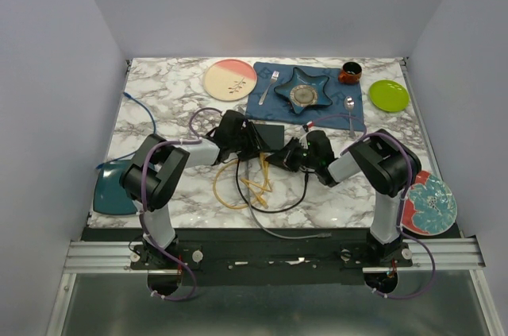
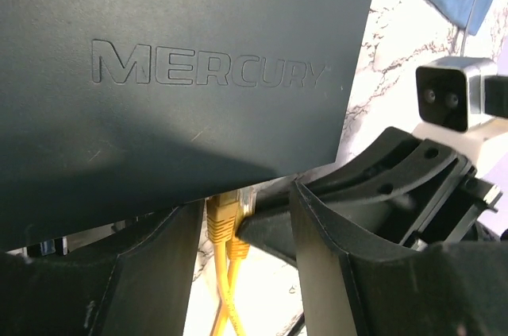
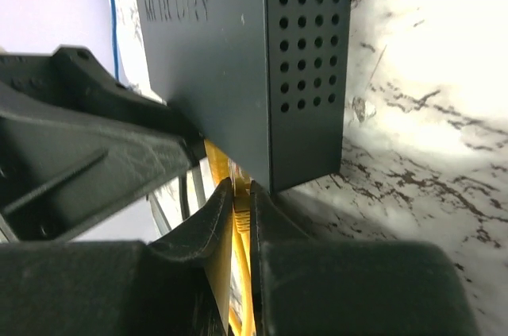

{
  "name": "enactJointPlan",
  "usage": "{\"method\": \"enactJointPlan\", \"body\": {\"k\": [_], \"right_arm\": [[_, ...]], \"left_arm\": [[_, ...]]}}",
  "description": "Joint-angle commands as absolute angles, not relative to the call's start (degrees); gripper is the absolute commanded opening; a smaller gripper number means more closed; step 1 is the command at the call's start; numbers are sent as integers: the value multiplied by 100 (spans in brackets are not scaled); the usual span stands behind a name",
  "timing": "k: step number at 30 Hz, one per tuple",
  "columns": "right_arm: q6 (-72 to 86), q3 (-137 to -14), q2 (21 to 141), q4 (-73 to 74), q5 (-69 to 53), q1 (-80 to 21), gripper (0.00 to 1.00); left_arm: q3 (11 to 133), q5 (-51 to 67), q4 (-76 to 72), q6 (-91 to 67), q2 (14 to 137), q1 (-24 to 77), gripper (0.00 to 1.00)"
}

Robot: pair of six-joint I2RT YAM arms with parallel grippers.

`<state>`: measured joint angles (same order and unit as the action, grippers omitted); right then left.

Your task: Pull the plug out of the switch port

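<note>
The matte-black switch (image 1: 271, 136) lies mid-table, "MERCURY" embossed on its top (image 2: 175, 74); its perforated side shows in the right wrist view (image 3: 305, 58). Two yellow plugs (image 2: 223, 221) sit in sockets along its near edge, and their yellow cables (image 1: 238, 187) loop toward me. My right gripper (image 1: 287, 155) is shut on one yellow plug (image 3: 243, 213) right at the socket (image 3: 242, 193). My left gripper (image 1: 238, 139) is at the switch's left part, its fingers (image 2: 151, 272) spread either side of the plugs, open (image 2: 244, 213). The right gripper's finger (image 2: 278, 229) reaches between them.
A black cable (image 1: 294, 202) loops near the front. A blue placemat (image 1: 266, 102) with a star dish (image 1: 303, 90), fork and spoon lies behind the switch. Plates: pink (image 1: 230, 79), green (image 1: 388, 95), teal (image 1: 111, 189), floral (image 1: 429, 202). A blue cable (image 1: 143, 110) lies far left.
</note>
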<state>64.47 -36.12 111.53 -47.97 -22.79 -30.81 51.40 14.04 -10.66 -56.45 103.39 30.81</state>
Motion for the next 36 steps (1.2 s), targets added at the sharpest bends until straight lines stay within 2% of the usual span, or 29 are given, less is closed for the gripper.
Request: {"method": "enactJointPlan", "body": {"k": [1, 4, 7, 10, 14, 25, 28, 33, 36], "right_arm": [[6065, -3279, 11207, -4412, -2417, -3067, 1], [6021, -3165, 10987, -4447, -2199, -3050, 1], [5828, -3032, 10285, -4246, -1909, -3032, 1], [5275, -3251, 9328, -3176, -1688, -3032, 1], [4739, -3542, 8404, -1595, -1066, -3032, 1], [3341, -3410, 5864, 262, -457, -3032, 1], [2840, -3813, 5345, 938, -834, -3032, 1], [2786, -4489, 4615, 1599, -932, -3032, 1], [3005, -4833, 4780, 1775, -1098, -3032, 1]], "left_arm": [[5264, 1081, -984, -5704, 10468, 3059, 59], [5212, 1029, -1046, -5695, 10319, 3059, 59], [5124, 950, -1063, -5669, 9978, 3024, 60], [5063, 835, -1020, -5599, 9538, 2962, 61], [5045, 563, -932, -5511, 9019, 2918, 70], [4676, -123, -931, -5152, 7490, 2848, 87], [4509, -9, -1212, -4905, 7095, 2856, 99], [4140, 569, -1677, -4580, 6601, 2944, 99], [3833, 939, -2265, -4195, 6416, 3277, 99]]}}
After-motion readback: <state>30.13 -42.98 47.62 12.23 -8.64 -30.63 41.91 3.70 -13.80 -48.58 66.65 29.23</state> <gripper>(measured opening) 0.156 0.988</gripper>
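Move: The yellow plug is already pinched between the right fingers, right at their hand point, its clear body partly showing from the port; from the left hand it is about 1 cm back, 1 cm right and 2 cm lower. From the right hand, the switch's middle is some 6 cm ahead and 2 cm left. The second yellow plug sits 1 cm ahead and 1 cm left, and the free black plug lies roughly 11 cm right and 5 cm back. The yellow plug, kept pinched, is drawn straight back about 2 cm from the switch by the right hand, then carried up some 22 cm and 10 cm to the right, the fingers tilting upward. The left hand stays braced on the switch's front edge during the first pull, then rises about 19 cm and drifts left, tipping up some 30 degrees as its fingers spread wide. ##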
